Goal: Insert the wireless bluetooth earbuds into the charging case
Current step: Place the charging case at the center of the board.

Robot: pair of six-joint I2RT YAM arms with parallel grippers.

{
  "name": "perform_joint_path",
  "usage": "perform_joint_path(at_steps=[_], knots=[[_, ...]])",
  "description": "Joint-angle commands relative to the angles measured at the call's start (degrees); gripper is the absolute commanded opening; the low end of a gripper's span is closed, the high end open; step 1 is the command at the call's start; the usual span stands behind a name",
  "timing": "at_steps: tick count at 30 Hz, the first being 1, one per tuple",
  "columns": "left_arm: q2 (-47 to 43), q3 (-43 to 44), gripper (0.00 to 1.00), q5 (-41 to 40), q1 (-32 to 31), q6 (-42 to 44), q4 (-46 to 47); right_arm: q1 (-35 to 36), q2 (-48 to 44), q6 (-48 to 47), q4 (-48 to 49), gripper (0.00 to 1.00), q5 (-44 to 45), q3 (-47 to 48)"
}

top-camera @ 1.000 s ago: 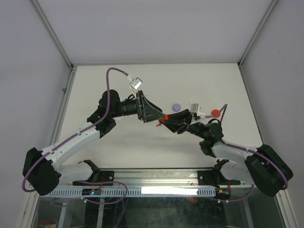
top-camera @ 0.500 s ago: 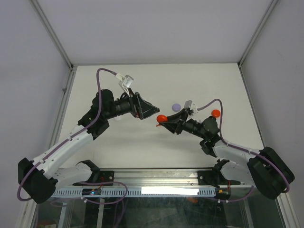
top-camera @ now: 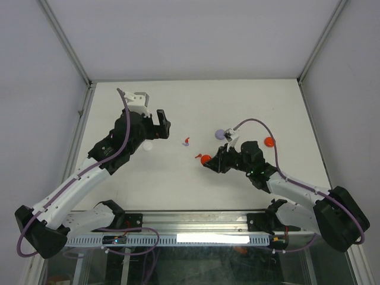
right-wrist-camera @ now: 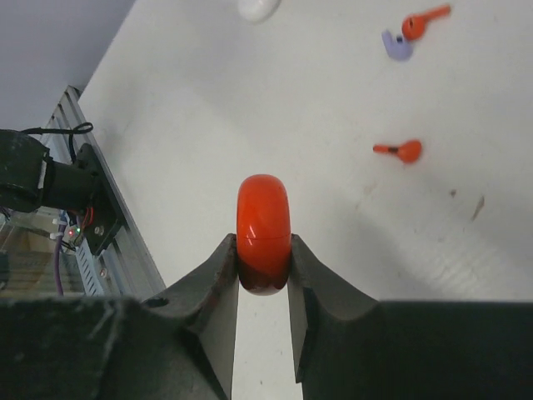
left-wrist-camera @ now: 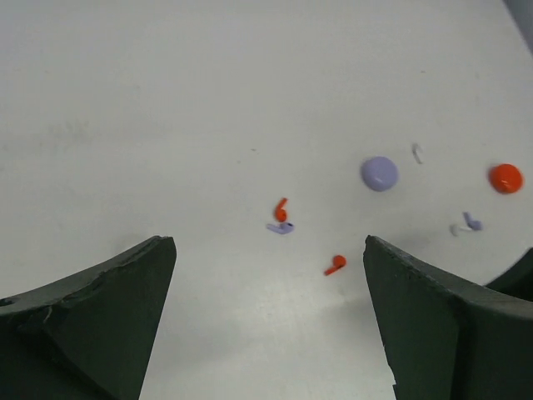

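My right gripper (right-wrist-camera: 264, 260) is shut on a round red charging case (right-wrist-camera: 264, 227), held edge-on just above the table; in the top view the case (top-camera: 206, 158) is at centre right. Earbuds lie loose beyond it: a red one (right-wrist-camera: 400, 151), and another red one (right-wrist-camera: 420, 21) touching a pale purple one (right-wrist-camera: 396, 46). My left gripper (left-wrist-camera: 268, 250) is open and empty, with the red (left-wrist-camera: 281, 209) and purple (left-wrist-camera: 281, 227) pair ahead and a red earbud (left-wrist-camera: 335, 265) nearer its right finger. In the top view my left gripper (top-camera: 161, 126) sits left of centre.
A purple puck (left-wrist-camera: 379, 173) and a red puck (left-wrist-camera: 505, 177) lie further right, with a white earbud (left-wrist-camera: 417, 152) and a purple one (left-wrist-camera: 472, 222) near them. A white puck (top-camera: 146, 145) lies under the left arm. White walls enclose the table.
My left gripper has opened wide and drawn back to the left, away from the right gripper. The right gripper has kept the red case and pulled it slightly toward the near side.
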Motion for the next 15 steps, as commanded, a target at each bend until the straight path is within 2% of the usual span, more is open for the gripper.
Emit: perform_joint_path(at_steps=[1, 6, 15], knots=[[-0.58, -1.15, 0.99, -15.03, 0.61, 7.04, -0.33, 0.02, -0.89, 6.34, -8.38, 0.01, 0.94, 0.34], [0.85, -4.60, 0.99, -16.47, 1.26, 6.98, 2.36, 0.93, 3.80, 9.22, -10.43, 0.03, 0.21, 0.04], [4.21, -4.86, 0.99, -14.95, 4.25, 3.46, -0.86, 1.97, 13.55, 10.10, -12.66, 0.12, -0.29, 2.61]])
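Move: In front of the robot, the right hand holds the red charging case; its spot on the board lies about 5 cm back, 2 cm right and 11 cm below. From that hand, a lone red earbud lies 5 cm ahead and 3 cm left, the red-and-purple earbud pair 11 ahead and 7 left, all some 12 cm down. The empty left hand has the white case 7 cm left, 2 cm ahead and 25 cm below. Lowering the pinched red case about 9 cm towards the board, the right hand also draws back some 4 cm, away from the lone red earbud, its wrist tilting so the fingers point more steeply down and keep their grip. Meanwhile the left hand, fingers still wide open, swings about 6 cm left and as much down towards the white case, turning a little counter-clockwise and rolling its left side up. ##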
